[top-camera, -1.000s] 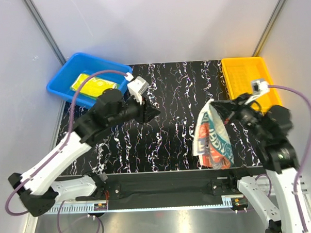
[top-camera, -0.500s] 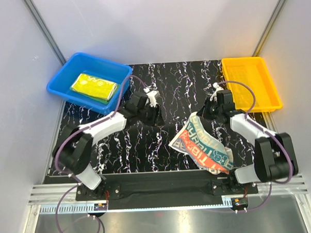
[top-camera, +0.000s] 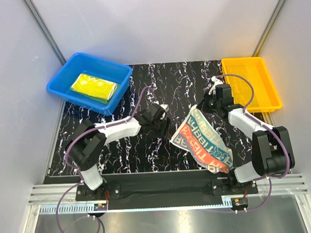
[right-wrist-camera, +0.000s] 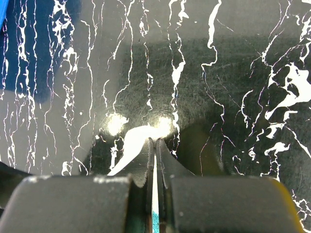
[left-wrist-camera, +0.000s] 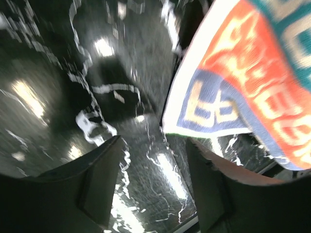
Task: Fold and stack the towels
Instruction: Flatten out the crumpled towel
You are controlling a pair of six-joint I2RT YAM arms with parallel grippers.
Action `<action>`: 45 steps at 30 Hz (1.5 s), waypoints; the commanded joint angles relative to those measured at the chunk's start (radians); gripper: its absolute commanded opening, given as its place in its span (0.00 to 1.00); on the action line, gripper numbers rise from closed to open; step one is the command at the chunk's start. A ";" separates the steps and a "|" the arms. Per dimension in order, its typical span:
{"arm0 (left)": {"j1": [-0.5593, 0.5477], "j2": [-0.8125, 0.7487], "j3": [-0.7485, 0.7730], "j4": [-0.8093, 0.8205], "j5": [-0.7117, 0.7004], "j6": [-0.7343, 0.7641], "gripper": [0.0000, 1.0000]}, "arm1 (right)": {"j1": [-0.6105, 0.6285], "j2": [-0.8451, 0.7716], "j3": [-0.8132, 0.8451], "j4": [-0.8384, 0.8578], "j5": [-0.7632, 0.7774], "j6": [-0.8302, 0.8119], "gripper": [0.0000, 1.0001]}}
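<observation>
The striped towel [top-camera: 203, 141] with red, teal and navy bands and lettering hangs slanted over the right half of the table, its lower part lying near the front edge. My right gripper [top-camera: 203, 107] is shut on its far upper corner; a thin white and teal edge [right-wrist-camera: 154, 204] shows pinched between the closed fingers. My left gripper [top-camera: 167, 127] is open beside the towel's left corner. That corner [left-wrist-camera: 214, 111] hangs just beyond the fingertips [left-wrist-camera: 104, 174], and nothing lies between them. The yellow towel [top-camera: 94, 86] lies folded in the blue bin on a green edge [top-camera: 102, 99].
The blue bin [top-camera: 66, 74] stands at the far left corner of the black marbled table [top-camera: 159, 80]. An orange tray [top-camera: 270, 91] sits at the far right, just behind my right arm. Grey walls close in both sides and the back.
The right gripper swung down and toward the far side, laying the striped towel lower across the table. The left arm reached right toward the towel's left corner and its jaws widened.
</observation>
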 commanded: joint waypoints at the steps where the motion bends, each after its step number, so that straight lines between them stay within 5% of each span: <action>1: -0.031 -0.021 -0.027 0.023 -0.086 -0.081 0.61 | 0.001 -0.018 0.021 0.055 0.028 -0.022 0.00; 13: -0.071 0.064 -0.053 0.135 -0.051 -0.107 0.60 | -0.001 -0.022 -0.030 0.086 0.014 -0.016 0.00; 30: -0.135 0.104 -0.038 0.053 -0.045 -0.150 0.52 | 0.001 -0.038 -0.036 0.086 0.008 -0.015 0.00; 36: -0.135 0.119 -0.019 0.024 -0.080 -0.158 0.38 | -0.001 -0.057 -0.037 0.080 0.008 -0.010 0.00; 45: -0.128 0.165 0.033 -0.008 -0.116 -0.156 0.05 | -0.001 -0.058 -0.057 0.091 -0.011 0.007 0.00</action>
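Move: The towel's loose left corner lies about 4 cm to the right of the left hand, 3 cm nearer the base and 3 cm below it. The towel's crumpled body is centred roughly 18 cm to the right and 4 cm back, about 3 cm down, while its raised corner, in the right gripper, is some 15 cm to the right, 12 cm ahead and 5 cm above. From the right hand the loose corner lies about 16 cm back, 16 cm left and 9 cm down. Rightward, back and down in a slow slant of about 5 to 6 cm in all, the left hand brings its open fingers to the towel's loose corner near the table, then nearly shuts them and pinches that corner, hardly turning the wrist. The right hand stays put, its shut fingers still holding the raised corner. ##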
